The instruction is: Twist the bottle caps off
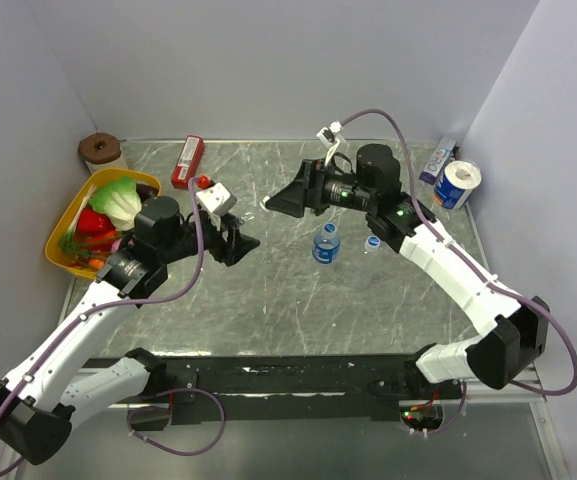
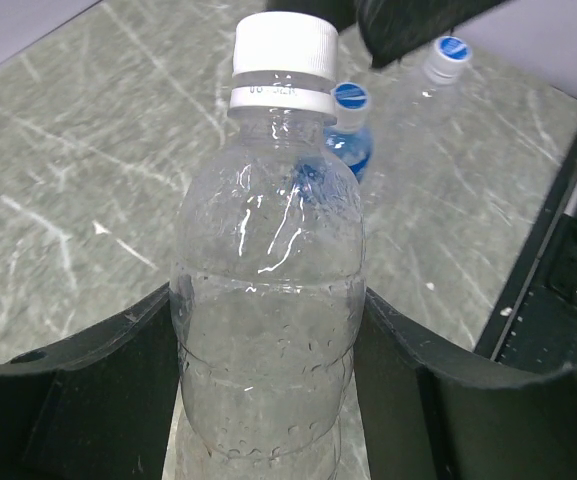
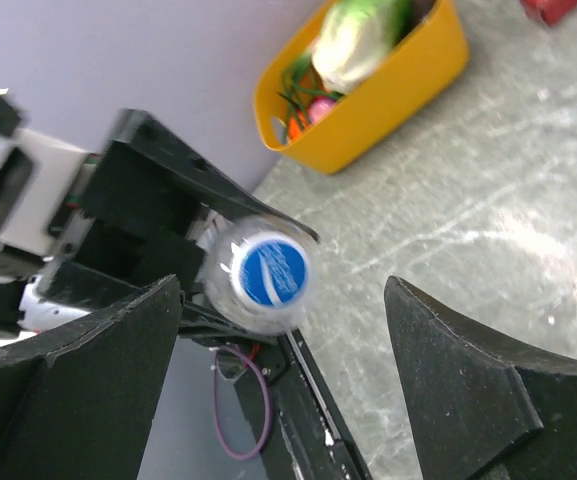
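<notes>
My left gripper (image 1: 243, 238) (image 2: 268, 305) is shut on a clear bottle (image 2: 268, 300) and holds it tilted toward the right arm. The bottle's cap (image 2: 285, 50) (image 3: 273, 272) is white-sided with a blue top and is still on the neck. My right gripper (image 1: 273, 205) (image 3: 283, 285) is open. Its fingers stand either side of that cap without touching it, the left one nearer. A blue-labelled bottle (image 1: 326, 243) (image 2: 353, 135) with a blue cap (image 2: 350, 97) and a second clear bottle (image 1: 373, 243) (image 2: 446, 58) stand capped on the table in the middle.
A yellow basket (image 1: 68, 215) (image 3: 388, 110) of toy vegetables sits at the left edge. A red box (image 1: 187, 162) and a brown roll (image 1: 98, 150) lie at the back left. A toilet roll (image 1: 458, 184) and a small carton (image 1: 436, 160) stand at the back right.
</notes>
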Controlling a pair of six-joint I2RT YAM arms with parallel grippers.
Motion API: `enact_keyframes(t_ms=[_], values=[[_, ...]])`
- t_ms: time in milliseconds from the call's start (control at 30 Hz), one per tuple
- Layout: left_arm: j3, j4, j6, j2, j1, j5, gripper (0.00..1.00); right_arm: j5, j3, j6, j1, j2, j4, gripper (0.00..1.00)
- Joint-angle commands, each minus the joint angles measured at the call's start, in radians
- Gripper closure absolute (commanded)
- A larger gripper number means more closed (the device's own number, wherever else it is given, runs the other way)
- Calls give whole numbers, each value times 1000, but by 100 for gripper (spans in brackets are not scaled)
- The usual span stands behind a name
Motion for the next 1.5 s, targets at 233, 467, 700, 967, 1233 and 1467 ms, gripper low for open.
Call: enact_keyframes(t_ms=[233,467,700,967,1233,1467], values=[[39,9,21,-1,-25,-127,62,86,35,58,32,26,34,21],[38,-3,30,-1,-45,-173,62,115,55,55,38,53,36,28],[38,-12,37,6,-56,-190,62,138,64,61,43,67,54,33],[38,-15,40,9,-64,-200,62,129,70,81,44,84,86,35],[38,-14,40,6,-64,-211,62,114,83,76,49,101,74,45],[39,-17,38,11,-64,-219,62,86,72,81,49,93,95,61]])
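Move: The white cap with the blue top, on the clear bottle in the left gripper, is about 3 cm left of the right hand and 1 cm ahead, at its height, just beyond the open fingertips. From that hand the blue-label bottle stands about 12 cm right and 3 cm back; the other clear bottle is some 21 cm right and 7 cm back, both some 18 cm lower. From the left hand the cap lies about 8 cm up, 3 cm ahead and 3 cm right. Bring the right gripper forward and left over the cap, about 3.5 cm in all and a little down, steadily closing the wide-open fingers to about half their gap so the tips flank the cap on both sides. With the left, keep hold of the bottle's body, easing it forward and down a centimetre or two with a slight counter-clockwise turn. ##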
